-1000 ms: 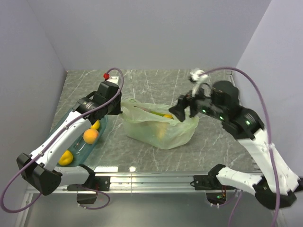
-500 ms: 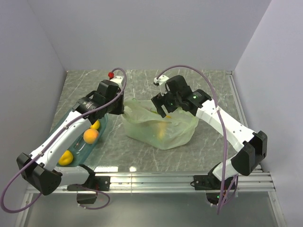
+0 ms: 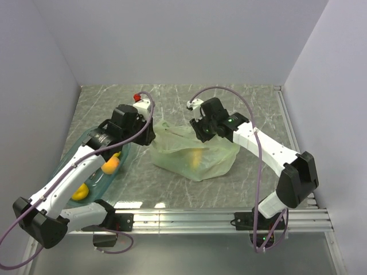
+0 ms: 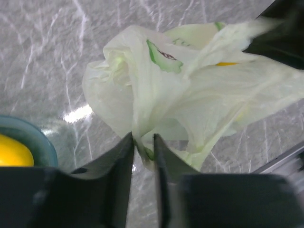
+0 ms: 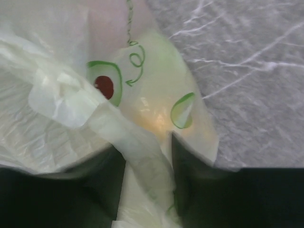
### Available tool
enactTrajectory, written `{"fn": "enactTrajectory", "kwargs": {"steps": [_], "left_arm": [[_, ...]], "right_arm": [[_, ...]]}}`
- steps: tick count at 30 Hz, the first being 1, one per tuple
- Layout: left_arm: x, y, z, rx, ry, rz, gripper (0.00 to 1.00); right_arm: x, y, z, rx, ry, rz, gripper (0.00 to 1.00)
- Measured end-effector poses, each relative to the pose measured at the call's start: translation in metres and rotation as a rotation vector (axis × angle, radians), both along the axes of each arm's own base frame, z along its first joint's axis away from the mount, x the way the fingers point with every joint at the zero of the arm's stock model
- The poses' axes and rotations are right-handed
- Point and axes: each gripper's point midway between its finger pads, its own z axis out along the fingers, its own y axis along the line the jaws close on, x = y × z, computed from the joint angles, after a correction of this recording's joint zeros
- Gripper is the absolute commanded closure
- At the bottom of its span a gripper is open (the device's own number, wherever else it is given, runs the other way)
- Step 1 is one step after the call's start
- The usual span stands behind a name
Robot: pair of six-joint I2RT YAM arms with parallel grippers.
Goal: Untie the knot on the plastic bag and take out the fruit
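The pale green plastic bag (image 3: 192, 152) lies crumpled mid-table, and a yellow-orange fruit (image 3: 196, 158) shows dimly through its film. I cannot make out a knot. My left gripper (image 3: 150, 136) is at the bag's left edge. In the left wrist view its jaws (image 4: 142, 137) stand slightly apart, open, with a thin fold of the bag (image 4: 156, 90) hanging between them. My right gripper (image 3: 200, 133) is over the bag's top. Its jaws (image 5: 148, 137) are open on either side of a loose band of bag film (image 5: 142, 156).
A teal transparent tray (image 3: 92, 152) lies at the left under my left arm, holding an orange mango (image 3: 110, 165) and a yellow lemon (image 3: 80, 192). The tray's rim (image 4: 28, 135) shows beside my left fingers. Walls close in the table on the left, back and right.
My right arm came down to the bag's top, and its jaws narrowed round the film. My left jaws eased apart. The bag's mouth sagged lower.
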Motion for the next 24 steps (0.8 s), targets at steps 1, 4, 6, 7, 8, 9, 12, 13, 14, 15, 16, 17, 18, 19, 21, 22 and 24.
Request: {"fn": "enactTrajectory", "kwargs": {"steps": [1, 4, 6, 7, 8, 9, 12, 13, 14, 15, 16, 17, 18, 19, 21, 22, 24], "left_arm": [[-0.001, -0.002, 0.004, -0.008, -0.017, -0.021, 0.57], [-0.003, -0.007, 0.016, -0.023, -0.067, -0.076, 0.28], [-0.006, -0.01, 0.027, -0.027, -0.116, -0.132, 0.24], [-0.008, -0.013, 0.033, -0.031, -0.147, -0.168, 0.23], [-0.01, -0.017, 0.041, -0.031, -0.183, -0.207, 0.22], [-0.013, -0.022, 0.049, -0.029, -0.221, -0.249, 0.21], [-0.024, -0.051, 0.069, -0.008, -0.326, -0.404, 0.2], [-0.029, -0.062, 0.072, 0.002, -0.351, -0.457, 0.2], [-0.032, -0.076, 0.074, 0.017, -0.375, -0.516, 0.2], [-0.036, -0.088, 0.073, 0.027, -0.391, -0.566, 0.2], [-0.038, -0.099, 0.069, 0.043, -0.398, -0.607, 0.2], [-0.039, -0.108, 0.061, 0.062, -0.399, -0.645, 0.19], [-0.04, -0.116, 0.051, 0.087, -0.394, -0.682, 0.19], [-0.038, -0.122, 0.042, 0.107, -0.394, -0.706, 0.19], [-0.037, -0.128, 0.022, 0.15, -0.386, -0.75, 0.19], [-0.036, -0.129, 0.011, 0.174, -0.384, -0.772, 0.18], [-0.034, -0.13, -0.007, 0.217, -0.381, -0.806, 0.18]], "right_arm": [[-0.002, 0.003, -0.007, 0.007, 0.025, 0.011, 0.78], [-0.009, 0.012, -0.02, 0.04, 0.091, 0.019, 1.0], [-0.012, 0.017, -0.024, 0.056, 0.118, 0.03, 1.0], [-0.013, 0.018, -0.025, 0.062, 0.129, 0.032, 1.0], [-0.014, 0.02, -0.026, 0.07, 0.138, 0.034, 1.0], [-0.015, 0.021, -0.026, 0.077, 0.146, 0.034, 1.0], [-0.018, 0.025, -0.025, 0.105, 0.168, 0.036, 1.0], [-0.019, 0.026, -0.023, 0.117, 0.178, 0.035, 1.0], [-0.02, 0.027, -0.022, 0.128, 0.184, 0.034, 1.0], [-0.02, 0.027, -0.021, 0.138, 0.192, 0.034, 1.0], [-0.02, 0.028, -0.02, 0.145, 0.197, 0.032, 1.0], [-0.02, 0.028, -0.019, 0.156, 0.204, 0.026, 1.0], [-0.02, 0.028, -0.018, 0.166, 0.212, 0.022, 1.0], [-0.02, 0.028, -0.017, 0.175, 0.219, 0.016, 1.0], [-0.019, 0.028, -0.015, 0.193, 0.231, 0.008, 1.0], [-0.02, 0.029, -0.014, 0.2, 0.236, 0.006, 1.0], [-0.02, 0.029, -0.014, 0.211, 0.247, 0.002, 1.0]]}}
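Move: The stretch of bag rim that the left hand heads for is about 14 cm to its right, 4 cm back and 3 cm below; the bag's left corner is still at its fingertips. The yellow fruit inside the bag lies roughly 18 cm right, 2 cm farther out and 17 cm below, the fruit tray some 24 cm left, 2 cm back and 20 cm below. For the right hand, the rim fold between its closing fingers is about 2 cm left, 1 cm back and 2 cm below. The bag's rim fold gets pinched by the right fingers, which shut fully while dipping about 2.5 cm and easing left, then hold it. The bag's left corner is let go by the left hand, which opens wide, arcs up some 7 cm, sweeps about 13 cm right and slightly back, and drops again over the rim beside the right gripper, turning about 45 degrees clockwise. ##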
